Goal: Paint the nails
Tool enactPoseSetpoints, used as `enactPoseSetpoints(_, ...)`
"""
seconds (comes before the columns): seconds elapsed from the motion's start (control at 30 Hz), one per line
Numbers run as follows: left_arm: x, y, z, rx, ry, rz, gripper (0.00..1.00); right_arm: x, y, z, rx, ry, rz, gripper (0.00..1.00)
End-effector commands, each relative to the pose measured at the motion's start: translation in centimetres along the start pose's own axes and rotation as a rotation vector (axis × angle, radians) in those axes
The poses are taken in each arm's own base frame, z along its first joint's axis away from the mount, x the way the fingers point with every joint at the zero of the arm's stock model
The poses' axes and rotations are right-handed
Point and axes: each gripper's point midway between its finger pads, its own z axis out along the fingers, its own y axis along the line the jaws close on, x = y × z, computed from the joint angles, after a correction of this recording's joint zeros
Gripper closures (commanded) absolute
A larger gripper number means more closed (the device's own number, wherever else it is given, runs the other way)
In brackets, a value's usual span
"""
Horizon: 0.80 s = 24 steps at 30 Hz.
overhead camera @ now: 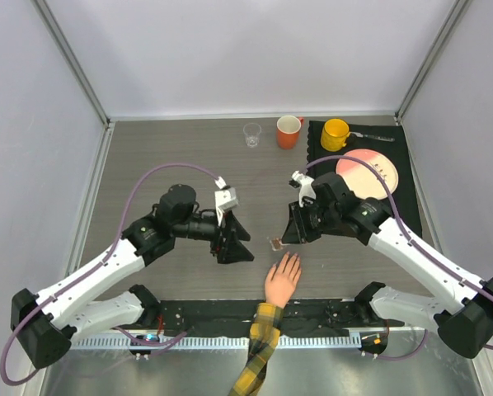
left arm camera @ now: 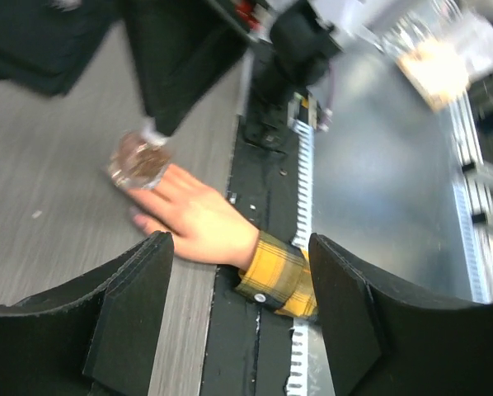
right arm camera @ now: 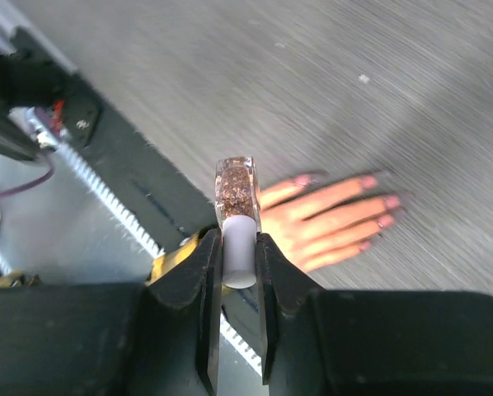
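The peach fake hand (overhead camera: pixel 282 279) lies palm down near the table's front edge, its yellow-and-black plaid sleeve (overhead camera: pixel 261 346) trailing over the edge. Its nails (right arm camera: pixel 368 181) show as small pinkish tips. My right gripper (overhead camera: pixel 294 233) is shut on the white cap (right arm camera: pixel 239 252) of a glittery brown nail polish bottle (right arm camera: pixel 237 194), which hangs just beyond the fingertips (overhead camera: pixel 275 242). My left gripper (overhead camera: pixel 237 243) hovers to the left of the hand, open, with nothing between its fingers. In the left wrist view the hand (left arm camera: pixel 199 219), bottle (left arm camera: pixel 138 161) and sleeve (left arm camera: pixel 284 276) lie beyond the jaws.
At the back stand a clear glass (overhead camera: pixel 252 134), an orange mug (overhead camera: pixel 288 132) and a yellow mug (overhead camera: pixel 335 134). A pink plate (overhead camera: pixel 368 175) lies on a black mat (overhead camera: pixel 399 144) at the back right. A black rail (overhead camera: pixel 213 313) runs along the near edge.
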Motion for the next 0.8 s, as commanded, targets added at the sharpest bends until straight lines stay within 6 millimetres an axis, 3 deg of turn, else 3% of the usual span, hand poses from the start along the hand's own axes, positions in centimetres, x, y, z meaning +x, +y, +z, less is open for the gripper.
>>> enactPoseSetpoints(0.0, -1.8, -2.5, 1.4, 0.162, -0.037, 0.280, 0.29, -1.0, 4.7, -2.6, -0.203, -0.007, -0.177, 0.99)
enactPoseSetpoints(0.13, -2.0, -3.1, 1.9, 0.236, -0.006, 0.303, 0.30, 0.0, 6.1, -3.2, -0.245, 0.040, -0.242, 0.99)
enactPoseSetpoints(0.23, -1.0, -2.8, 2.2, 0.272, 0.046, 0.319, 0.32, 0.7, 6.9, -3.2, -0.262, 0.077, -0.285, 0.99)
enactPoseSetpoints(0.43, 0.5, -4.6, 2.3, 0.436, 0.067, 0.268, 0.34, 0.5, 8.8, -3.6, -0.297, 0.074, -0.347, 0.99)
enactPoseSetpoints(0.77, 0.6, -3.6, 2.7, 0.367, 0.067, 0.270, 0.30, 1.1, 11.3, -3.8, -0.333, 0.085, -0.406, 0.99)
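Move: The right hand already holds the nail polish by its white cap, glass end sticking out toward the left hand. That bottle lies from the left hand about 9 cm right, 4 cm ahead and 7 cm lower. The left gripper, from the right hand, is some 11 cm left, 4 cm back and 5 cm higher. The mannequin hand lies about 8 cm back, 4 cm left and 14 cm below the right hand. Still pinching the cap, the right hand carries the polish back about 7 cm, up 5 or 6 and left nearly 5 toward the open left fingers, swinging counter-clockwise some 25 degrees. The left hand comes to meet it, back 3.5 cm and right 2.5 cm, turning clockwise over 20 degrees, and then waits with its fingers still open. ##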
